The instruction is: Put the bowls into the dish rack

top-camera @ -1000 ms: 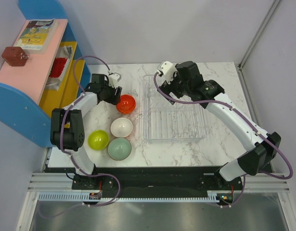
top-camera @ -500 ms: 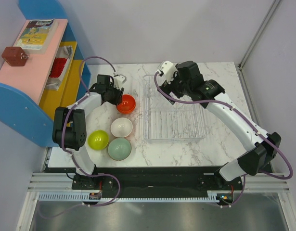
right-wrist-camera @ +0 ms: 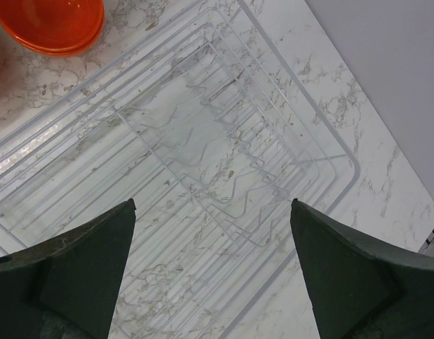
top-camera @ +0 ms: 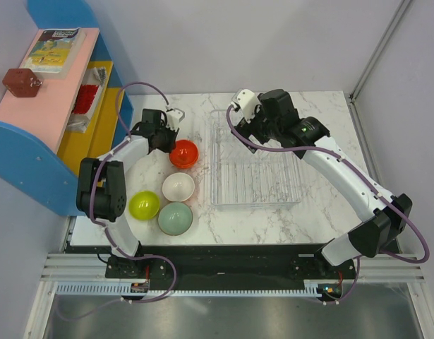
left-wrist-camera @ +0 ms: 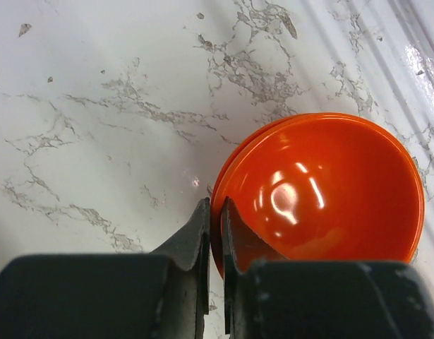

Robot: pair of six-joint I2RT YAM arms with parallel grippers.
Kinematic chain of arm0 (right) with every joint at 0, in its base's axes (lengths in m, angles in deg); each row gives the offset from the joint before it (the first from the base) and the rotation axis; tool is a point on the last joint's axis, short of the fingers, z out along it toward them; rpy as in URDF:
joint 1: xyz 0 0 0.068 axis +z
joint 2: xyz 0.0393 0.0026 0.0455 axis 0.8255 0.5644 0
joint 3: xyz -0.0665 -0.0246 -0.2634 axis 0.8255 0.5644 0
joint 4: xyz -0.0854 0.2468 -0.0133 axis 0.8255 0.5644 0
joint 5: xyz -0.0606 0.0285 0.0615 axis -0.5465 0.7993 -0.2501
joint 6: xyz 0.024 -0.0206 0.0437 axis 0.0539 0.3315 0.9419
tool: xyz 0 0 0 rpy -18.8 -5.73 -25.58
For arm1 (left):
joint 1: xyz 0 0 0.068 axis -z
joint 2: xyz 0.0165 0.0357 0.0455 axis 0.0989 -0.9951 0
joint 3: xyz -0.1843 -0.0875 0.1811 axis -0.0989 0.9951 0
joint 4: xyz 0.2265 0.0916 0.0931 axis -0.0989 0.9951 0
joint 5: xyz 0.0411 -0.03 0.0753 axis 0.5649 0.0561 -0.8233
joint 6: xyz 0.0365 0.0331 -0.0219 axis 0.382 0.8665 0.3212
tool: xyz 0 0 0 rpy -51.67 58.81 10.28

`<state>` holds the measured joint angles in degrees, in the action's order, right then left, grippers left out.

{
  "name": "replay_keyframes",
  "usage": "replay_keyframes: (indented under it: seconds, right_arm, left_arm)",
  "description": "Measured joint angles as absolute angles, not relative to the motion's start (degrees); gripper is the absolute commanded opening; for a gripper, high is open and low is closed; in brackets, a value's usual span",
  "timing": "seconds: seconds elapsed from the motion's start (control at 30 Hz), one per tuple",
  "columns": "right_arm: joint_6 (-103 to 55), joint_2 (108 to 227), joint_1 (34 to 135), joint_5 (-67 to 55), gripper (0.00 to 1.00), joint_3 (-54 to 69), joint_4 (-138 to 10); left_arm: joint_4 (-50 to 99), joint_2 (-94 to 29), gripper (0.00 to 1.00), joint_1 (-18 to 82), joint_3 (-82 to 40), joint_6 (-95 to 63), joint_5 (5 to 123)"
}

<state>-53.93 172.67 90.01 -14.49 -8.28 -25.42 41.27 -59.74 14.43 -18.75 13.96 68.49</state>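
A red-orange bowl (top-camera: 183, 152) (left-wrist-camera: 322, 191) sits on the marble table left of the dish rack (top-camera: 255, 169); a second orange rim shows just under it. My left gripper (top-camera: 169, 137) (left-wrist-camera: 217, 206) is shut on its far-left rim, one finger inside and one outside. In front of it stand a white-inside bowl (top-camera: 178, 186), a lime-yellow bowl (top-camera: 144, 204) and a grey-green bowl (top-camera: 175, 218). My right gripper (top-camera: 239, 126) (right-wrist-camera: 213, 206) hovers open over the rack's (right-wrist-camera: 202, 127) far left part, holding nothing. The red-orange bowl (right-wrist-camera: 54, 25) also shows at the top left of the right wrist view.
A blue, pink and yellow shelf unit (top-camera: 47, 106) stands beyond the table's left edge, holding a book and a brown object. The left arm's purple cable loops above the red-orange bowl. Grey walls close off the back and right.
My left gripper has shut from open onto the red-orange bowl's rim. The right arm has not moved.
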Motion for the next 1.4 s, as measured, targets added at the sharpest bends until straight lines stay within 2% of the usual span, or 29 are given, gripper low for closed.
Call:
replay_keyframes:
  seconds: [0.4, 0.57, 0.9, 1.13, 1.4]
  right_arm:
    - [-52.86, 172.78, 89.97, -14.38, 0.98, -8.28, -25.44]
    - [-50.02, 173.70, 89.07, -11.19, 0.98, -8.28, -26.55]
    - [-28.82, 178.33, 77.86, 13.64, 0.98, -8.21, -35.75]
    - [-12.38, 181.85, 76.52, 32.28, 0.98, 1.01, -49.06]
    - [4.84, 182.27, 74.97, 43.78, 0.98, 10.48, -67.62]
  left_arm:
    - [45.49, -55.90, 0.02, 14.43, -22.01, 14.02, 69.78]
    - [46.67, -52.12, 0.02, 14.41, -22.58, 14.07, 74.83]
    - [47.44, -44.64, 0.02, 15.70, -22.55, 14.24, 96.40]
    - [44.27, -41.17, 0.02, 21.88, -21.68, 14.31, 98.26]
    - [43.22, -41.19, 0.02, 24.48, -21.57, 15.07, 95.96]
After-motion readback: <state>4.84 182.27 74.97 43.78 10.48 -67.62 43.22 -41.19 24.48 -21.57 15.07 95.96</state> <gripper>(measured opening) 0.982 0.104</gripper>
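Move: The left fingers already pinch the left rim of the upper red bowl, whose middle is about 4 cm right, 2 cm back and 2 cm below. Its way leads to the open right gripper, some 30 cm right, 8 cm back and 21 cm up. The white bowl is 14 cm back and 3 cm right. From the right hand, the held bowl is 26 cm left, 6 cm ahead and 23 cm down; the dish rack's middle lies 25 cm below and 4 cm ahead. Keeping its pinch on the red bowl's rim, the left hand lifts it off the lower bowl, some 17 cm up, then also swings right and a little back towards the right gripper, turning clockwise. The right hand stays wide open, rolls its left side up and tips steeply while going left about 7 cm and down, its fingertips coming close to the bowl's free rim. ##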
